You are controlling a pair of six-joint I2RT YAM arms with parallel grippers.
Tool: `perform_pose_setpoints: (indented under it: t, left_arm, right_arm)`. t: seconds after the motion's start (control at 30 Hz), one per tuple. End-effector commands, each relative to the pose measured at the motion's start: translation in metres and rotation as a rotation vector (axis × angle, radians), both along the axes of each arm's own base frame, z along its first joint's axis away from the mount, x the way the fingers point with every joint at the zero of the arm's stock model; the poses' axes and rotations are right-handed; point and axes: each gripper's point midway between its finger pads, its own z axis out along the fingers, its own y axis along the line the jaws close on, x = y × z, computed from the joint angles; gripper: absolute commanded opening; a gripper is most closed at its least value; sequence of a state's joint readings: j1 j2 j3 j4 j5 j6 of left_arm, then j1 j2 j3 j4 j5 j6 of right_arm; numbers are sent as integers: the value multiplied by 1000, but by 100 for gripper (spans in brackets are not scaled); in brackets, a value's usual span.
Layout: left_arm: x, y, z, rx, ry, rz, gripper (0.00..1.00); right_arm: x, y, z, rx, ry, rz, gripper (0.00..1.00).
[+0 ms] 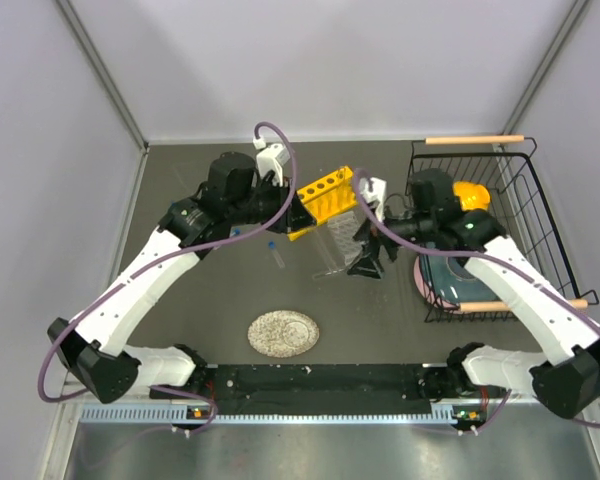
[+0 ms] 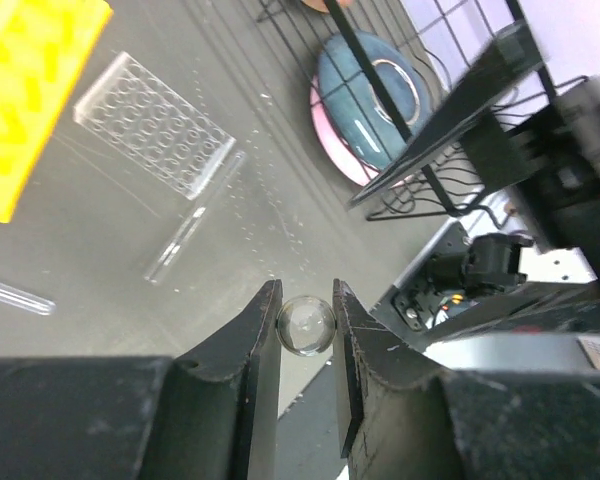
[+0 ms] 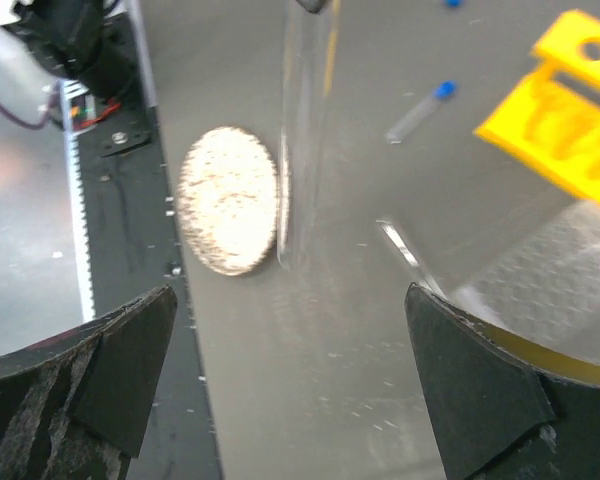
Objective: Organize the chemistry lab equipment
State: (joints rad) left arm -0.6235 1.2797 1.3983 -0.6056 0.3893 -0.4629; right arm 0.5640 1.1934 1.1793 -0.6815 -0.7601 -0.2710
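My left gripper (image 2: 306,292) is shut on a thin clear glass tube (image 2: 306,326), seen end-on between the fingertips. In the top view this gripper (image 1: 302,208) sits right beside the yellow test-tube rack (image 1: 325,198). The small clear gridded rack (image 2: 155,125) lies just past the yellow rack (image 2: 25,95), with a loose glass tube (image 2: 190,228) next to it. My right gripper (image 3: 288,298) stands wide open with nothing between its fingers; it (image 1: 366,256) hovers by the clear rack. A blurred glass tube (image 3: 298,140) shows ahead of it. A blue-capped vial (image 3: 420,110) lies on the table.
The black wire basket (image 1: 520,190), holding a blue bowl (image 2: 370,85), stands at the right. A round speckled grey plate (image 1: 283,333) lies near the front middle. Another clear tube (image 2: 15,295) rests on the table at the left of the left wrist view.
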Motion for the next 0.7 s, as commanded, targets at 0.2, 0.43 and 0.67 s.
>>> perform_pose_setpoints:
  t: [0.2, 0.43, 0.67]
  left_arm:
    - [78, 4, 10, 105, -262, 163, 4]
    - [140, -9, 20, 190, -386, 234, 4]
    - [183, -22, 7, 270, -440, 264, 4]
  right_arm:
    - [38, -76, 67, 102, -306, -149, 99]
    - [55, -107, 52, 227, -226, -260, 99]
    - [60, -128, 24, 289, -178, -322, 99]
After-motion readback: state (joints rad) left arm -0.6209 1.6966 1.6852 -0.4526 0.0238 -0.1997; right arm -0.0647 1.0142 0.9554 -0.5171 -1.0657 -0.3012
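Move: The left hand already holds the long test tube. The yellow rack it is bound for stands some 18 cm ahead, 7 cm right and 25 cm below. The well plate lies about 12 cm ahead and 15 cm right of this hand, and a loose tube 3 cm ahead and 13 cm right, both some 29 cm down. From the empty right hand, the rack is about 23 cm ahead, 7 cm left and 19 cm down. Keeping its pinch on the test tube, the left hand carries it forward about 15 cm towards the yellow rack, sinking slightly while its rightward-pointing fingers swing some 25 degrees round towards forward. The right hand, touching nothing and already wide open, retreats right towards the wire basket and somewhat forward, rising over an arc and coming back down as it turns clockwise. ##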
